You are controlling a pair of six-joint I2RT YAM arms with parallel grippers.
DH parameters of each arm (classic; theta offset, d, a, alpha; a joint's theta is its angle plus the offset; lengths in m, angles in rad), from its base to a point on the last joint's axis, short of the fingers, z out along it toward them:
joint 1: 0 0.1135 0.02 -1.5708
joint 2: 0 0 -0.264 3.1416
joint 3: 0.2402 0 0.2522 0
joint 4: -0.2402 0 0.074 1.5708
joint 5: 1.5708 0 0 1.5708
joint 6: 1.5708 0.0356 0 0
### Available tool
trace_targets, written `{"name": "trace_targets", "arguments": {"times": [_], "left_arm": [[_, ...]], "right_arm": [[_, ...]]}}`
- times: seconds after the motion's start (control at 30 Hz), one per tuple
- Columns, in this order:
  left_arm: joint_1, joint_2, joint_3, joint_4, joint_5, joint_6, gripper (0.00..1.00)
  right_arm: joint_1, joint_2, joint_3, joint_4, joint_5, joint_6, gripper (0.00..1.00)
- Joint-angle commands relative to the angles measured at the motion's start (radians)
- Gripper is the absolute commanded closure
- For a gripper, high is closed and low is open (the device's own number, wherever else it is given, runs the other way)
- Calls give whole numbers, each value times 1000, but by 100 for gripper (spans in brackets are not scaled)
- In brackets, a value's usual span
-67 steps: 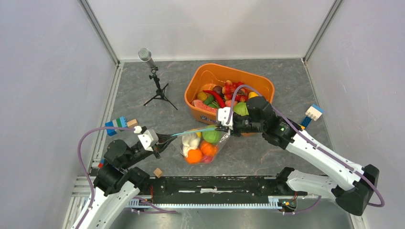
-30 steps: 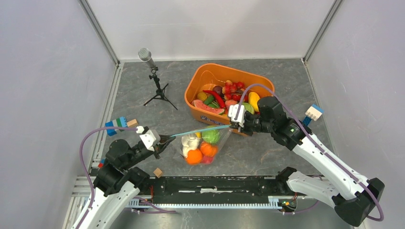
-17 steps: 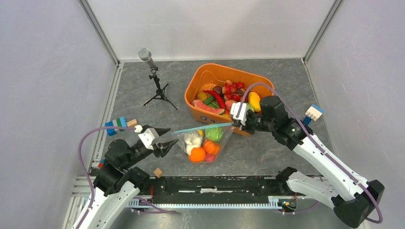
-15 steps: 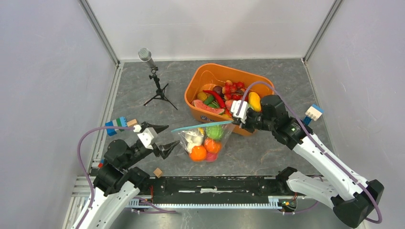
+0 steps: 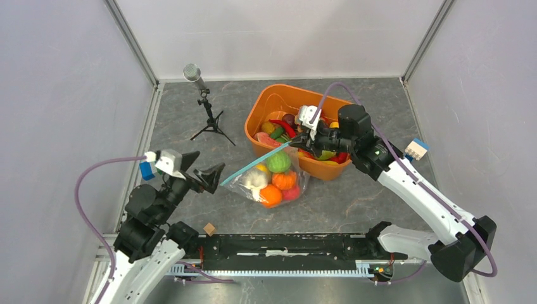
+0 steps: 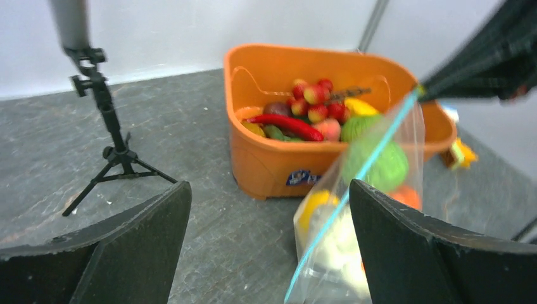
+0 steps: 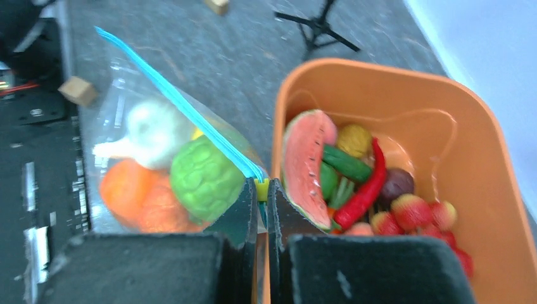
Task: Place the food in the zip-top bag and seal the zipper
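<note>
The clear zip-top bag (image 5: 273, 182) hangs in the air from my right gripper in front of the orange bin, holding food: a green round piece (image 7: 202, 177), orange pieces (image 7: 126, 187) and a white piece (image 7: 152, 130). Its teal zipper (image 5: 253, 166) runs as a taut slanted line up to my right gripper (image 5: 296, 142), which is shut on the strip's right end at a yellow-green tab (image 7: 261, 189). My left gripper (image 5: 204, 166) hangs open just left of the strip's free end, touching nothing. In the left wrist view the bag (image 6: 367, 209) and zipper (image 6: 354, 190) show between the spread fingers (image 6: 126, 247).
The orange bin (image 5: 272, 98) behind the bag holds more toy food, including a watermelon slice (image 7: 304, 164) and a red chilli (image 7: 367, 190). A microphone on a tripod (image 5: 206, 107) stands at back left. A wooden cube (image 5: 209, 228) and coloured blocks (image 5: 416, 149) lie near the edges.
My left gripper opened, let go of the zipper's left end and drew back to the left. My right gripper lifted its end toward the bin, tilting the strip.
</note>
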Motion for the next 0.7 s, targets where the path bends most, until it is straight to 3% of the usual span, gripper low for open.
{"name": "trace_targets", "arguments": {"times": [0.0, 0.07, 0.17, 0.3, 0.4, 0.57, 0.67], "left_arm": [[3, 67, 143, -97, -231, -210, 0], [3, 76, 173, -136, -251, -208, 0], [3, 64, 172, -133, -260, -196, 0], [3, 72, 145, -73, -191, -175, 0], [3, 116, 147, -79, -131, -201, 0], [3, 202, 164, -126, -35, -210, 0], [2, 245, 160, -136, 42, -209, 0]], "right_arm": [[2, -28, -22, 66, -355, -31, 97], [27, -70, -113, -20, -402, -106, 98], [64, -198, -258, -35, -308, -104, 97], [65, -347, -378, 10, -249, -63, 81], [65, -387, -381, 10, -221, -44, 54], [64, -397, -351, 22, -198, -6, 36], [65, -416, -346, 69, -258, 26, 34]]}}
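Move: The filled zip-top bag hangs by its right zipper end from the closed right fingers, its middle about 5 cm back, 6 cm left and 10 cm below them. The bare table spot it goes to lies some 15 cm back, 4 cm left and 14 cm down. From the right hand, the orange bin's middle is about 8 cm ahead, 4 cm right and 11 cm down. From the open left hand, the bag is some 15 cm right, 2 cm ahead and 8 cm down. The bag is drawn quickly back towards the bases by the right hand, away from the orange bin, about 12 cm back and 6 cm down, while the wrist turns some 15 degrees counter-clockwise; near the end of the pull the fingers open and let go of the yellow zipper tab. The left hand, still open, swings about 3 cm up and left, then back down and right, tipping downward. ##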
